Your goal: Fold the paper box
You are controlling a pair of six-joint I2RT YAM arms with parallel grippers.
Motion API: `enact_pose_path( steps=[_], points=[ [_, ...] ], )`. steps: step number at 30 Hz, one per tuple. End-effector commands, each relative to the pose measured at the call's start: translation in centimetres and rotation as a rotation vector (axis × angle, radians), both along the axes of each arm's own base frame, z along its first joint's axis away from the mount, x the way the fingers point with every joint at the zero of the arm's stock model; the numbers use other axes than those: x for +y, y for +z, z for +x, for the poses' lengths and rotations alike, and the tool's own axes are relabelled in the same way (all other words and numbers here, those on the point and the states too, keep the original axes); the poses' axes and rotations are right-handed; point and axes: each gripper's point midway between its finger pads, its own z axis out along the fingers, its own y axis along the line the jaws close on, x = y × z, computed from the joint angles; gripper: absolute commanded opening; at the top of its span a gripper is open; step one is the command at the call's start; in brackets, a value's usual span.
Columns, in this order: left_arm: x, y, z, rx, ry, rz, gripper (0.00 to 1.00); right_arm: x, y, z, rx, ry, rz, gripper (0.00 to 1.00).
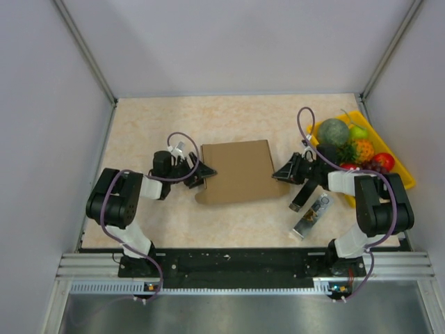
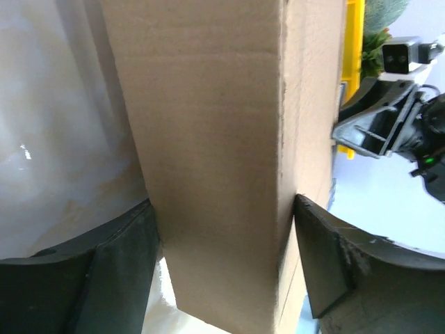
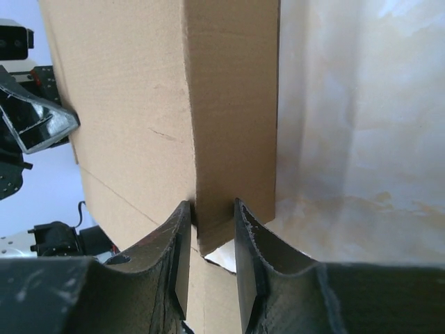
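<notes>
The paper box (image 1: 236,170), plain brown cardboard folded into a shallow closed rectangle, lies flat at the middle of the table. My left gripper (image 1: 201,174) is at its left end. In the left wrist view, the box's side wall (image 2: 215,139) fills the wide gap between the fingers (image 2: 118,271), which touch it on both sides. My right gripper (image 1: 281,172) is at the right end. There, the narrow jaws (image 3: 212,209) pinch a cardboard edge of the box (image 3: 229,104).
A yellow tray (image 1: 405,172) full of fruit stands at the right, just behind the right arm. A small silver and black device (image 1: 311,216) lies on the table near the right arm's base. White walls enclose the table on three sides.
</notes>
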Motion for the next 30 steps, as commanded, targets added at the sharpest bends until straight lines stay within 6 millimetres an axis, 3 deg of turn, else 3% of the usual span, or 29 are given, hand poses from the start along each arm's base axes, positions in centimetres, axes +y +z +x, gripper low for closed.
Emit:
enact_pose_path(
  steps=[1, 3, 6, 7, 9, 11, 12, 13, 14, 16, 17, 19, 20, 21, 22, 24, 25, 28, 29, 30],
  points=[
    [-1.4, 4.0, 0.0, -0.125, -0.053, -0.118, 0.71, -3.2, -4.7, -0.6, 0.073, -0.1, -0.174, 0.26],
    [-1.2, 4.2, -0.3, -0.11, -0.049, -0.123, 0.6, -3.0, -4.8, -0.7, 0.068, -0.091, -0.196, 0.28],
    [-0.6, 4.7, -0.6, -0.084, -0.038, -0.127, 0.55, -1.7, -3.3, -1.0, 0.017, -0.039, -0.272, 0.4],
    [-0.4, 4.9, -0.8, -0.056, -0.032, -0.132, 0.51, -1.4, -1.9, -0.3, -0.029, -0.031, -0.292, 0.48],
    [0.1, 5.1, -0.8, -0.03, -0.021, -0.138, 0.46, -1.7, 0.5, -0.8, -0.07, -0.041, -0.361, 0.55],
    [0.2, 5.6, -0.9, 0.002, -0.025, -0.14, 0.47, -2.0, 5.5, 0.1, -0.212, -0.059, -0.414, 0.66],
    [0.4, 5.6, -1.0, 0.018, -0.023, -0.138, 0.47, -2.4, 6.2, -0.4, -0.223, -0.061, -0.473, 0.71],
    [0.4, 6.4, -0.8, -0.005, -0.03, -0.134, 0.48, -2.2, 8.9, 0.1, -0.32, -0.036, -0.505, 0.78],
    [0.6, 6.1, -1.2, 0.038, -0.031, -0.124, 0.48, -2.0, 10.3, 0.0, -0.372, -0.011, -0.523, 0.8],
    [0.9, 7.1, -0.9, -0.003, -0.05, -0.088, 0.49, -0.2, 13.4, -1.1, -0.496, 0.095, -0.565, 0.84],
    [1.3, 6.4, -1.4, 0.058, -0.046, -0.062, 0.49, 0.6, 14.1, -1.5, -0.531, 0.126, -0.559, 0.85],
    [1.9, 7.2, -1.2, 0.023, -0.058, -0.019, 0.5, 4.4, 15.8, -4.2, -0.644, 0.286, -0.53, 0.88],
    [2.5, 7.3, -1.1, 0.033, -0.047, -0.012, 0.5, 5.7, 16.1, -5.4, -0.697, 0.345, -0.558, 0.89],
    [2.8, 7.2, -1.6, 0.064, -0.054, -0.02, 0.5, 5.9, 16.3, -5.5, -0.747, 0.333, -0.642, 0.9],
    [3.1, 7.4, -1.7, 0.071, -0.05, -0.027, 0.5, 8.3, 16.5, -8.2, -0.874, 0.47, -0.679, 0.92],
    [3.8, 7.3, -2.3, 0.121, -0.045, -0.035, 0.52, 9.2, 17.3, -8.6, -0.978, 0.452, -0.752, 0.93],
    [3.9, 7.6, -2.3, 0.125, -0.047, -0.035, 0.54, 11.0, 17.2, -10.9, -1.056, 0.531, -0.765, 0.93],
    [4.2, 7.9, -2.8, 0.152, -0.049, -0.058, 0.55, 12.4, 18.3, -11.5, -1.186, 0.519, -0.894, 0.99],
    [4.3, 8.1, -2.9, 0.154, -0.046, -0.071, 0.55, 14.1, 17.7, -12.4, -1.222, 0.556, -0.924, 0.99],
    [4.1, 8.3, -3.0, 0.17, -0.039, -0.091, 0.55, 14.4, 18.0, -12.1, -1.244, 0.54, -0.978, 0.99]
  ],
)
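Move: The closed box lies between the hands, already straddled by the left fingers across the height of its left side: its middle is about 11 cm to that hand's right and 1 cm ahead. From the right hand, nearly shut at the box's right side near the front corner, the box's middle is some 12 cm left and 2 cm ahead. The black bar lies about 10 cm right of that hand and 5 cm back, 4 cm lower; the silver pack 12 cm right and 14 cm back. The box is pinched across its left side by the closing left fingers, then raised about 6 cm there and drawn some 5 cm left. The right hand comes free of the right side, opens fully and climbs steeply, then swings left and back over the box towards its front, rolling about 80 degrees around its finger line. ##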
